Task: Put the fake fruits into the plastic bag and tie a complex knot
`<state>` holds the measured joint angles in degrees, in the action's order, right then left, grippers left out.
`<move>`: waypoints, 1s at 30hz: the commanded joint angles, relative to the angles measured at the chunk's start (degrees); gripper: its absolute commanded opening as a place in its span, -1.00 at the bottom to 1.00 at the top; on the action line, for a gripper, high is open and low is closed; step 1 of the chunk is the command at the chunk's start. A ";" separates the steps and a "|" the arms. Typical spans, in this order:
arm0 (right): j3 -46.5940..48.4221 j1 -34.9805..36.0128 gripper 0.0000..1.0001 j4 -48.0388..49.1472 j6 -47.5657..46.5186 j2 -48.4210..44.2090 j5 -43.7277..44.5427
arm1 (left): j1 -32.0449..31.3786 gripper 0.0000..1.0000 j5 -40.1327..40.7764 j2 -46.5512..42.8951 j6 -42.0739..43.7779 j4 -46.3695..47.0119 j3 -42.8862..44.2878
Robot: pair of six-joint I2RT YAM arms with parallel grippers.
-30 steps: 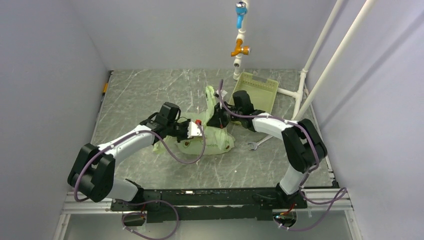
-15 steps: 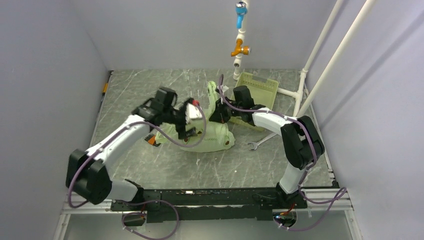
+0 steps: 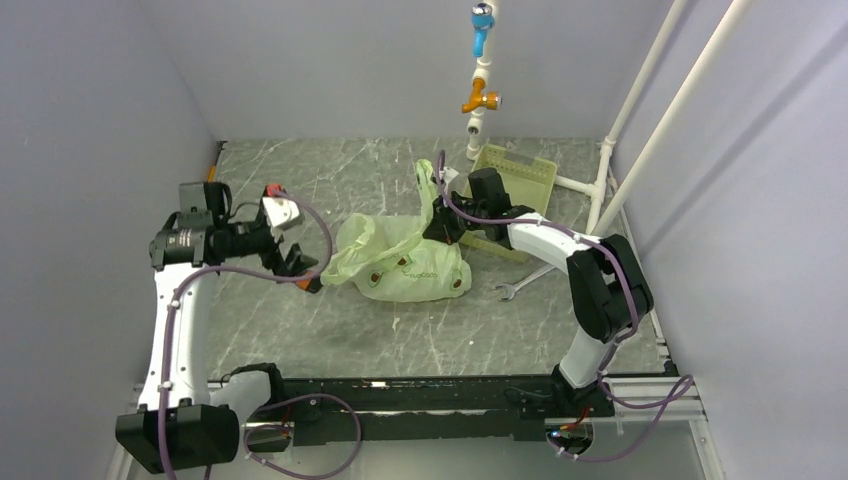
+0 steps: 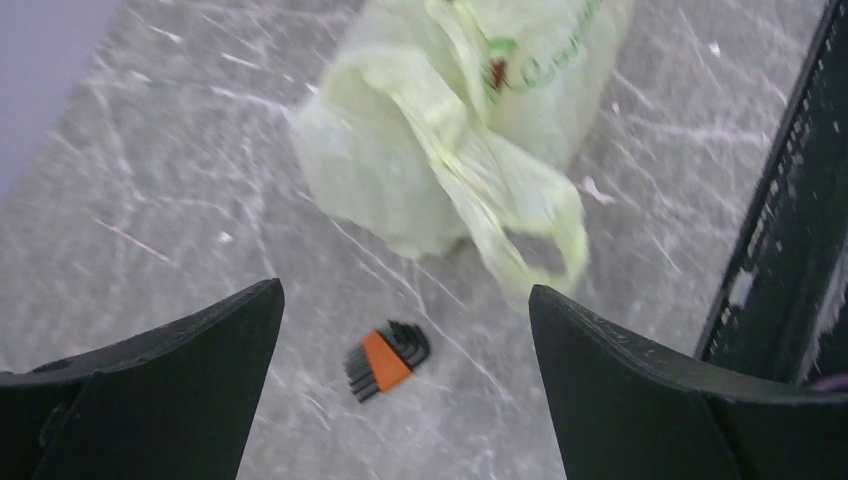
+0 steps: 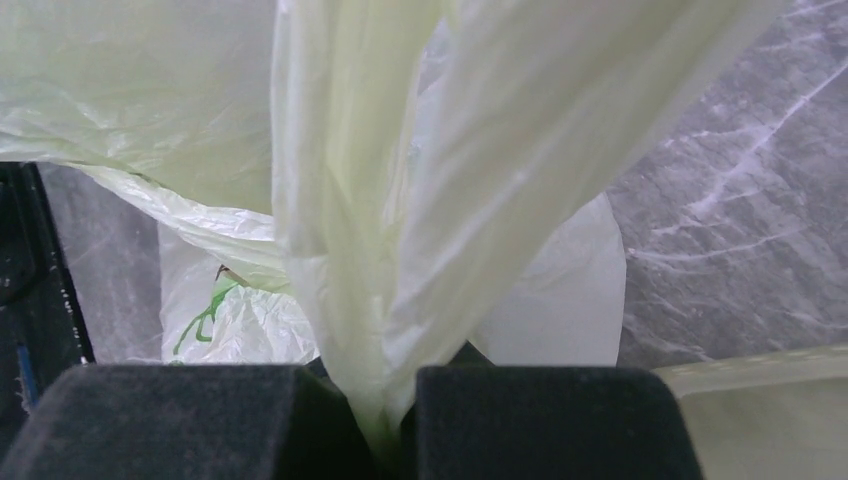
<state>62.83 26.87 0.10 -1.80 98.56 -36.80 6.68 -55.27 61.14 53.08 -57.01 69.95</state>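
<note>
The plastic bag (image 3: 402, 260), pale yellow-green and crinkly, lies slumped at the table's middle. My right gripper (image 3: 438, 222) is at the bag's far right side, shut on a bunched handle strip (image 5: 345, 200) that rises between its pads (image 5: 385, 405). My left gripper (image 3: 289, 238) hovers left of the bag, apart from it, with its jaws wide and nothing between them (image 4: 405, 290). In the left wrist view the bag (image 4: 440, 120) lies ahead with one loop handle (image 4: 545, 235) loose on the table. The fake fruits are hidden from view.
A small orange-and-black block (image 4: 387, 360) lies on the table under my left gripper. A steel wrench (image 3: 520, 285) lies right of the bag. A pale green tray (image 3: 520, 180) stands at the back right, beside white pipes with valves (image 3: 481, 100).
My left gripper has opened, let go of the bag and swung away to the left. The bag's left side has slumped onto the table. The right gripper keeps its grip.
</note>
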 commanded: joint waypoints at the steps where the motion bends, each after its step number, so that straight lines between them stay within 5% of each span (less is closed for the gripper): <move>1: 3.13 -0.88 -1.00 -1.12 -1.84 1.62 1.48 | 2.08 0.99 -1.39 -4.57 14.72 -9.21 -7.38; 6: 4.80 -1.12 -1.00 -1.84 -1.71 2.49 1.14 | 1.89 0.99 -2.73 -9.59 22.57 -3.88 -15.81; 16: 6.77 -1.10 -1.00 -2.61 -2.55 3.26 0.52 | -11.38 0.98 2.27 -11.95 1.99 24.46 -23.64; 19: 6.93 -1.14 -1.00 -2.78 -3.14 3.15 0.32 | -13.25 0.47 3.37 -11.43 -4.09 27.90 -22.44; 24: 7.06 -1.10 -1.00 -3.42 -5.07 2.80 -0.03 | -13.32 -0.99 0.38 -10.26 -14.93 28.64 -15.97; 30: 6.82 -1.11 -1.00 -3.75 -7.84 2.50 -0.28 | -14.34 -1.00 -0.66 -9.28 -25.59 32.91 -8.19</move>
<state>67.55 25.96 -4.08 -6.26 101.58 -36.53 -6.66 -52.82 51.42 37.34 -29.36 55.24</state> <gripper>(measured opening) 0.009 0.014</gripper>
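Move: The left hand is open; the loose handle of the plastic bag hangs about 6 cm to its right, 2 cm back and 8 cm below. The filled bag body sits some 20 cm to that hand's right, level with it fore and aft and roughly 23 cm down; a small orange-black brush lies almost straight below, around 26 cm down. From the right hand, the handle is about 16 cm left, 10 cm back and 7 cm higher. Down about 8 cm and back some 5 cm goes the open left hand, then right about 6 cm with a little forward to bring its fingers around the loose handle; they shut and pinch it, and the hand climbs back up roughly 8 cm, wrist turned slightly clockwise. The right hand keeps its grip on the gathered bag, easing forward barely 2 cm. ##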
